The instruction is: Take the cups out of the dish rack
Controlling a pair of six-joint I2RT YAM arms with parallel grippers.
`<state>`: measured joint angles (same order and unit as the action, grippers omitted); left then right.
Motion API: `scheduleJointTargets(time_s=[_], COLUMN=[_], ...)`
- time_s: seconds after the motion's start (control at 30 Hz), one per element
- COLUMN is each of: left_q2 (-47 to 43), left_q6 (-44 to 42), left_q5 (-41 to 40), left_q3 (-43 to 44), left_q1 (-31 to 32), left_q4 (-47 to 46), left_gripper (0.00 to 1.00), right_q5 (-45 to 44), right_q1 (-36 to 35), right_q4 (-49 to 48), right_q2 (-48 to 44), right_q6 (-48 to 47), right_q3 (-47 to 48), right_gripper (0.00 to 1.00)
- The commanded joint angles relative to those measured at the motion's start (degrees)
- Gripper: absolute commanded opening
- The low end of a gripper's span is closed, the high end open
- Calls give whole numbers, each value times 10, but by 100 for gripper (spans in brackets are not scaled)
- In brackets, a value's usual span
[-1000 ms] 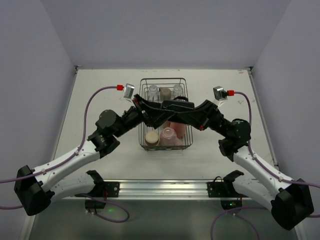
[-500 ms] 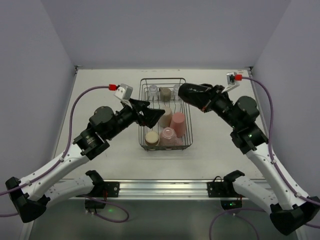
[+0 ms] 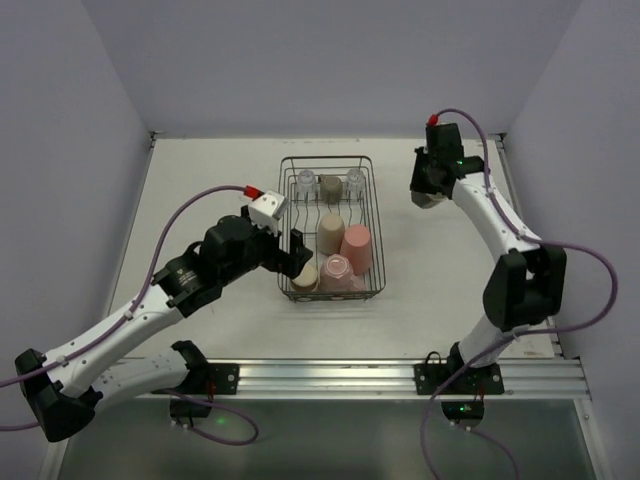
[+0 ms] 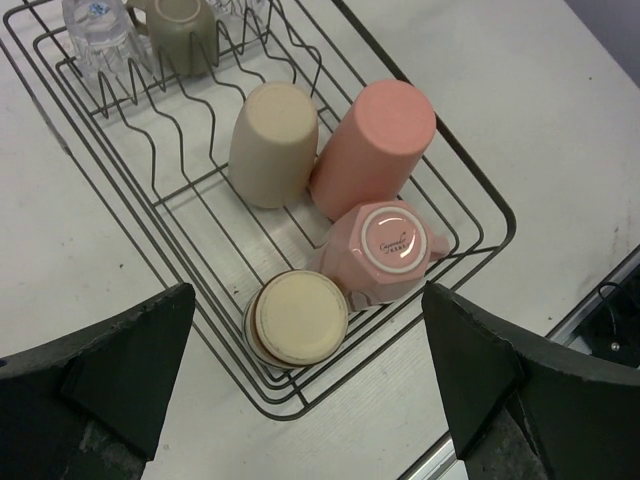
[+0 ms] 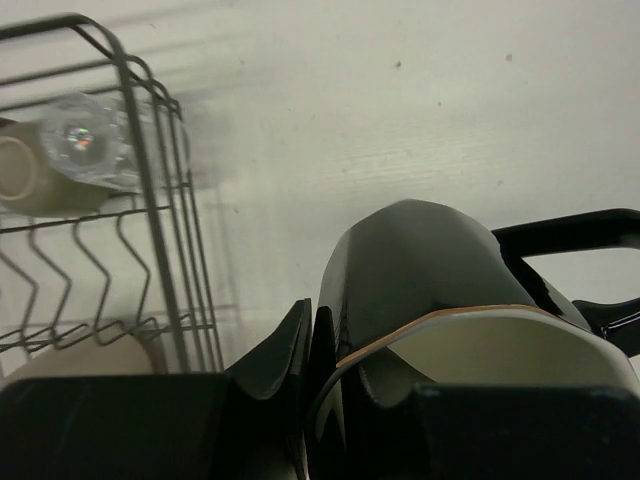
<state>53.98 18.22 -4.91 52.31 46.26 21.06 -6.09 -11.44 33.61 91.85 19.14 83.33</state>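
Observation:
The black wire dish rack (image 3: 369, 215) stands mid-table. It holds a beige tumbler (image 4: 272, 143) and a pink tumbler (image 4: 372, 148) standing upside down, an upturned pink cup (image 4: 390, 250), an upturned beige cup (image 4: 297, 318), clear glasses (image 4: 95, 25) and a grey-brown cup (image 4: 180, 25) at the far end. My left gripper (image 4: 307, 290) is open and empty, hovering above the rack's near-left corner (image 3: 297, 250). My right gripper (image 3: 428, 188) is shut on the rim of the black handled mug (image 5: 430, 270), held over the table right of the rack's far end.
The rack's right wall (image 5: 150, 200) is close to the left of the held mug. A metal rail (image 3: 330, 375) runs along the table's near edge. Side walls stand left and right of the table.
My right arm has taken the black mug from my left gripper above the rack and swung it to the far right. My left arm has drawn back toward the rack's near-left corner.

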Motion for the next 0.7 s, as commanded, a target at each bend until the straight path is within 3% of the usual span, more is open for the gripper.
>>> scheduleJointTargets(time_s=[0.0, 0.33, 0.67], left_q2=[-2, 38, 85], left_q6=[-23, -30, -9], left_q5=[0, 27, 61], left_q3=[-8, 0, 29], left_q1=[-1, 0, 3], left_q4=[18, 12, 7], left_gripper=[100, 100, 100], right_q5=[-22, 13, 25], right_q1=[3, 4, 4], right_q4=[40, 59, 63], right_q2=[66, 214, 271], right_q6=[-55, -69, -75], right_q3=[92, 171, 190], right_gripper=[0, 0, 2])
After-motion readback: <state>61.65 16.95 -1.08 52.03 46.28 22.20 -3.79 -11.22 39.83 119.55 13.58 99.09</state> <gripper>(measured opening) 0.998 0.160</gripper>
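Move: Low in the near-left corner of the rack, the cream cup lies about 4 cm ahead of the left hand, 3 to its right and 17 below; the pink mug is 8 cm right of that cup, the beige cup 12 cm beyond it and 7 right. The right hand, holding the black mug, has its free table spot about 5 cm ahead, 1 left and 20 below; the clear glass stands roughly 9 cm ahead and 15 left. Lowering the black mug beside the rack, the right hand sinks about 13 cm, quickly then slower, while reaching 5 cm forward; it tips its fingers nearly 20 degrees further down and keeps its pinch on the mug's wall. Meanwhile the left hand, fingers still wide open, eases down some 5 cm towards the cream cup, drifting slightly right as it tilts down a little. ##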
